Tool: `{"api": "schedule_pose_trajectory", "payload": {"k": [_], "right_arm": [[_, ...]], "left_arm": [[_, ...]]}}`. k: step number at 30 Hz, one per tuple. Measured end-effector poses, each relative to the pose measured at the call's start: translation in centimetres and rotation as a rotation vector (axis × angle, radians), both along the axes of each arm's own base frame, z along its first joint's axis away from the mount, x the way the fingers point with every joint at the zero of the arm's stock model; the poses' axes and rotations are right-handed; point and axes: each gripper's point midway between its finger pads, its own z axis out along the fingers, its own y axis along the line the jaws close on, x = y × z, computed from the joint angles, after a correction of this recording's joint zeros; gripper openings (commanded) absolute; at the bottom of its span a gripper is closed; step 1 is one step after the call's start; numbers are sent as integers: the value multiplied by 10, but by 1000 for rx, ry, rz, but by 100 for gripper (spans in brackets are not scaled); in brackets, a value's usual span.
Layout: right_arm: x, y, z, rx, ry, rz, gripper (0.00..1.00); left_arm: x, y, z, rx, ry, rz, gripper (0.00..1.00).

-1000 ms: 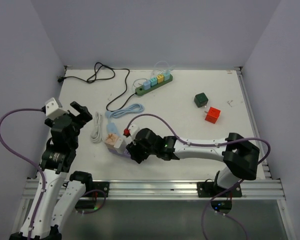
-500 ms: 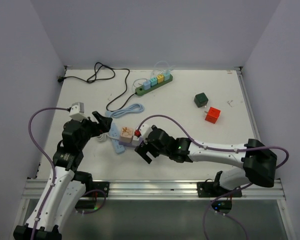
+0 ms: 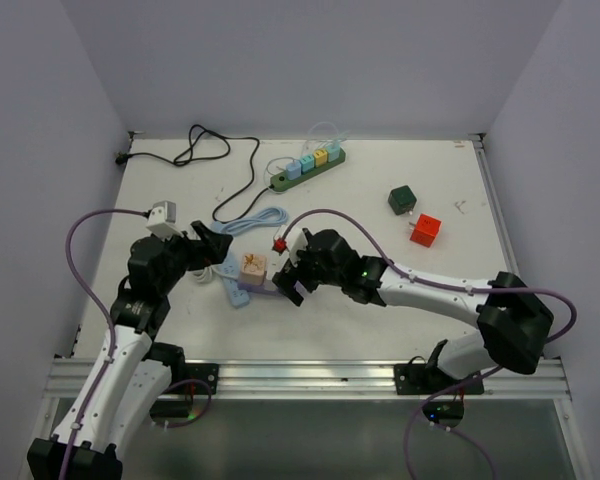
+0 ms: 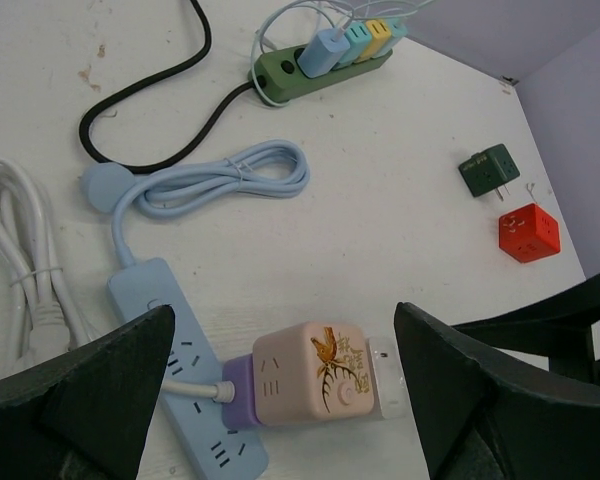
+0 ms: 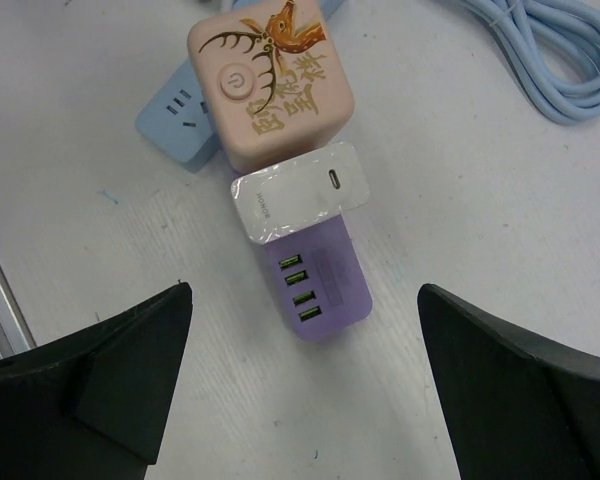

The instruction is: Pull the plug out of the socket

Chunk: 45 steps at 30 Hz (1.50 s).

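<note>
A long dark green power strip with a black cord lies at the table's far side, also in the left wrist view (image 4: 320, 72). Several coloured cube plugs (image 3: 313, 160) sit in it in a row. Both grippers are far from it, around a pink cube adapter (image 3: 253, 266) stacked on the socket, a purple strip (image 5: 320, 285). My left gripper (image 3: 212, 250) (image 4: 283, 310) is open just left of the pink cube. My right gripper (image 3: 288, 280) (image 5: 305, 288) is open over the purple strip's end and holds nothing.
A white charger (image 5: 300, 200) sits beside the pink cube. A light blue strip (image 4: 180, 380) with its coiled cable (image 3: 255, 222) lies under the stack. A white cord (image 3: 192, 268) is at the left. A dark green cube (image 3: 401, 199) and a red cube (image 3: 425, 230) sit at the right.
My right gripper opened, let go of the pink cube stack and drew back to the right. The stack shifted right. My left arm swung in towards the cube.
</note>
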Motion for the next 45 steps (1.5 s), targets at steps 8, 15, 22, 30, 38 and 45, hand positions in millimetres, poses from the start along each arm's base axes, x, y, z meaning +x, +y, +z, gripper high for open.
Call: {"api": "schedule_pose_trajectory", "payload": {"k": [8,15,22,30,38,45], "right_arm": [[13,27,-17,-4,63,117,97],[15,41,-31,-27,95,153,72],[16,39,-27,-31,90,148,37],[15,33,30,62,6,137,29],[18,32,55,119,-34,108,29],[55,-19,30,66,-17,-154,31]], "left_arm": [[0,-4,-16,13,24,-31,93],[0,-8,-23,18,34,-48,93],[-1,-12,-23,17,26,-59,93],[-4,-16,-29,21,39,-75,93],[-5,-23,-33,28,50,-97,92],[-6,-26,-33,35,46,-101,92]]}}
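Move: The white charger to be pulled, standing in the purple socket, is some 4 cm left, 2 cm ahead and 4 cm below the open right hand. The peach cube beside it is roughly 8 cm left, 3 cm ahead and 5 cm down, and the light-blue power strip about 13 cm left, 2 cm ahead and 8 cm down. Seen from the left hand, the charger lies some 12 cm to the right, 2 cm back and 10 cm lower. The white charger is reached by the right hand going left and down about 5 cm, then pinched between the closing fingers and drawn straight up out of the purple socket by some 8 cm. Still gripping it, the hand swings right and forward, turning clockwise and sinking a little. Meanwhile the open left hand eases down and right towards the peach cube. ##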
